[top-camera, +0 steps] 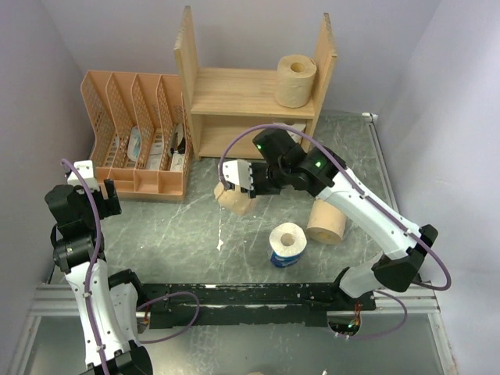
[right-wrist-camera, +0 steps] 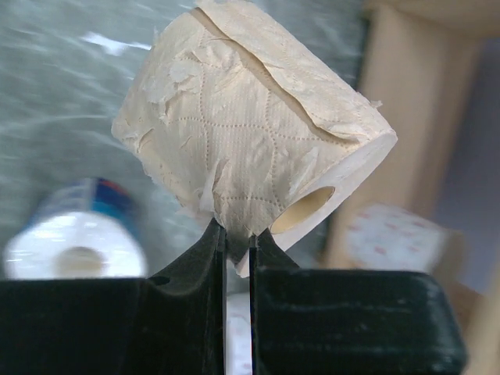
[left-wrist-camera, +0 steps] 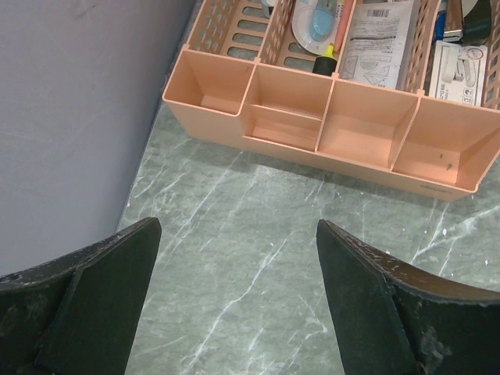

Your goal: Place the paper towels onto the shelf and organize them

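My right gripper (right-wrist-camera: 238, 234) is shut on the wall of a tan paper towel roll (right-wrist-camera: 250, 125), pinching it beside the hollow core. In the top view the held roll (top-camera: 237, 201) hangs well above the table in front of the wooden shelf (top-camera: 234, 94). Another tan roll (top-camera: 296, 80) stands on the shelf's upper tier at the right. A third tan roll (top-camera: 326, 222) and a blue-wrapped white roll (top-camera: 287, 244) sit on the table. A white printed roll (right-wrist-camera: 394, 238) shows blurred by the shelf panel. My left gripper (left-wrist-camera: 238, 234) is open over bare table.
An orange lattice organizer (top-camera: 133, 133) holding stationery stands left of the shelf, and its front trays (left-wrist-camera: 328, 133) lie just ahead of my left gripper. Purple-grey walls close in on the left, the right and the back.
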### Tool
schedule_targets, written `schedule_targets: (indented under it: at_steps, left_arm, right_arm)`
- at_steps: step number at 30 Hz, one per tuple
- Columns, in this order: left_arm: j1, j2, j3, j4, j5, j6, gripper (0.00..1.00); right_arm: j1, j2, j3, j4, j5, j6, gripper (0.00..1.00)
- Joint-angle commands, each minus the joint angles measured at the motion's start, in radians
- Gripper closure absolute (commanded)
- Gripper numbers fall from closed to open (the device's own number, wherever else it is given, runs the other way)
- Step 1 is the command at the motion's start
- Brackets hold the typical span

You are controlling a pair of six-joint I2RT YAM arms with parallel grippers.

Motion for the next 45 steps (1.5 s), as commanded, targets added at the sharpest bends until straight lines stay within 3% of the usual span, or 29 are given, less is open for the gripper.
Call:
schedule_targets:
  at_steps: [1,3,8,14,21,31,39,45]
  left_arm:
    - [0.013,-0.006,0.018,0.015,0.004,0.001,0.07]
    - [0.013,-0.005,0.018,0.014,0.006,0.002,0.08]
    - [0.013,-0.011,0.016,0.014,0.014,0.005,0.08]
    - [0.013,-0.029,0.015,0.013,0.025,0.01,0.08]
    - [0.012,-0.062,0.01,0.012,0.04,0.017,0.06]
    - [0.012,-0.106,0.003,0.011,0.059,0.025,0.07]
    - [0.013,-0.119,0.001,0.01,0.069,0.031,0.07]
    - [0.013,-0.134,-0.001,0.008,0.08,0.035,0.07]
  right_arm:
    - [0.011,-0.037,0.019,0.176,0.317,-0.244,1.0]
    - [0.014,-0.077,-0.035,0.27,0.386,-0.365,1.0]
    - [0.014,-0.054,-0.01,0.318,0.464,-0.548,1.0]
    - [0.014,-0.065,0.049,0.243,0.366,-0.75,1.0]
    - [0.011,0.07,0.254,0.271,0.429,-0.685,1.0]
    - [-0.09,0.29,0.494,0.289,0.42,-0.779,1.0]
    - [-0.238,0.421,0.617,0.364,0.369,-0.824,1.0]
    - [-0.292,0.417,0.55,0.447,0.362,-0.86,1.0]
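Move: My right hand already pinches the brown paper towel roll in mid-air. Its place is the free spot on the upper shelf, about 31 cm straight ahead and some 8 cm above my hand. The brown roll standing on that shelf is about 11 cm right of the spot, level with it; the patterned roll on the lower shelf is nearly under that one, some 19 cm below my hand. From my left hand the spot lies about 31 cm ahead, 44 cm right and 15 cm up. With my right hand I keep the pinch on the roll and carry it forward and up, climbing almost 15 cm while the wrist tips up about 55 degrees so the fingers point mostly forward. Then I reach on in over the upper shelf, about 26 cm forward in all, sinking 2 cm and easing some 5 cm right towards the standing roll. My empty left hand merely rises a couple of centimetres, still open. ##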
